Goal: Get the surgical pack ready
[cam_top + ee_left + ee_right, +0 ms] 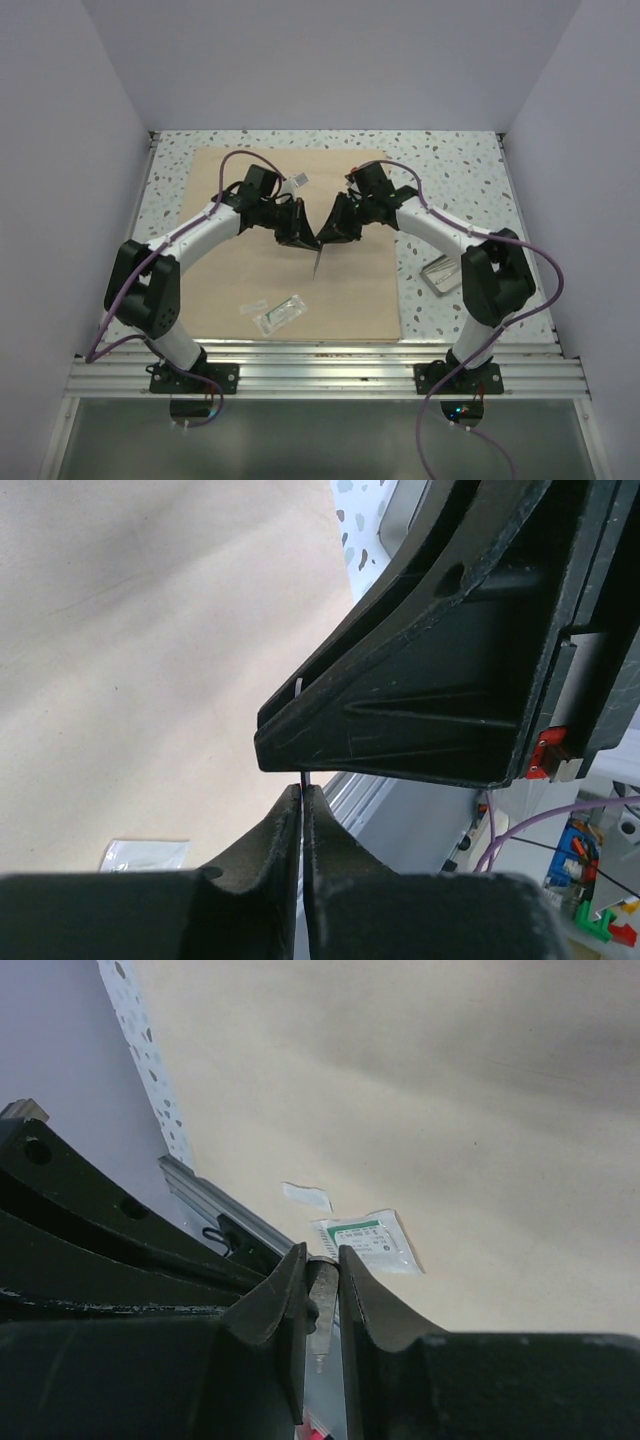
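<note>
The surgical pack lies spread flat as a big tan cloth sheet on the table, and shows in the wrist views too. Above its middle my two grippers meet tip to tip. A thin metal instrument hangs slanted below them. My left gripper is shut on the instrument's thin edge, which pokes out just above the fingertips. My right gripper has its fingers pressed against both sides of the grey metal shaft. That right gripper fills the upper right of the left wrist view.
A clear pouch with green print lies on the cloth near the front edge. A small clear plastic scrap sits beside it. A small shiny metal tray rests on the speckled table right of the cloth.
</note>
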`<state>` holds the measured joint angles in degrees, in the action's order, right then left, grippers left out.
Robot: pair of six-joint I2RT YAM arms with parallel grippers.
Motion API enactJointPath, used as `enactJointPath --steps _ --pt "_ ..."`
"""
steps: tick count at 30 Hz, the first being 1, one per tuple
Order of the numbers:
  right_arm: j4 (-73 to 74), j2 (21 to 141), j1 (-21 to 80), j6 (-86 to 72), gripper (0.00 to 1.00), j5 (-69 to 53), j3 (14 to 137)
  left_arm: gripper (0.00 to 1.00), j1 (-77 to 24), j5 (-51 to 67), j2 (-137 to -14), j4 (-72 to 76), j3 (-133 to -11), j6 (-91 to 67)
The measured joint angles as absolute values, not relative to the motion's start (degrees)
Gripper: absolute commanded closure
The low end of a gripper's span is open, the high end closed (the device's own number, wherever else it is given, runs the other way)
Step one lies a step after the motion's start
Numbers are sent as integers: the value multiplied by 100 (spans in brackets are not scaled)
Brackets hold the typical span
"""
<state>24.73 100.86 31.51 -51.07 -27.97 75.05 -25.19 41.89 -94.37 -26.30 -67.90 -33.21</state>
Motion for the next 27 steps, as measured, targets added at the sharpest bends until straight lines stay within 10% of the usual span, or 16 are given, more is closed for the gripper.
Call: enactJointPath --steps 7,27 --pt "3218 10084 2985 -4856 100 -2373 7594 36 -2346 3944 -9332 -2808 -6790 -3026" --pt "5133 9091 -2364 -2803 100 -576 6650 35 -1876 1752 -9168 -4080 -6569 -2523"
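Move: The tray that the held instrument goes to lies about 37 cm to the right of the right gripper, 2 cm nearer the base and some 14 cm below. From the left gripper, close beside it on the same instrument, the tray is likewise about 37 cm right, roughly 1 cm back and 14 cm down. The printed packet lies about 15 cm back and 10 cm left of the right gripper, with the small white strip 13 cm back and 17 cm left, both on the cloth. Open the left gripper to let go of the instrument and draw it about 10 cm to the left, sinking some 5 cm as its fingers tip further downward. Keep the right fingers shut on the instrument and sweep it fast, some 40 cm to the right, off the cloth and over the tray, turning the wrist about 45 degrees clockwise, tilting it and coming down over the last part. ##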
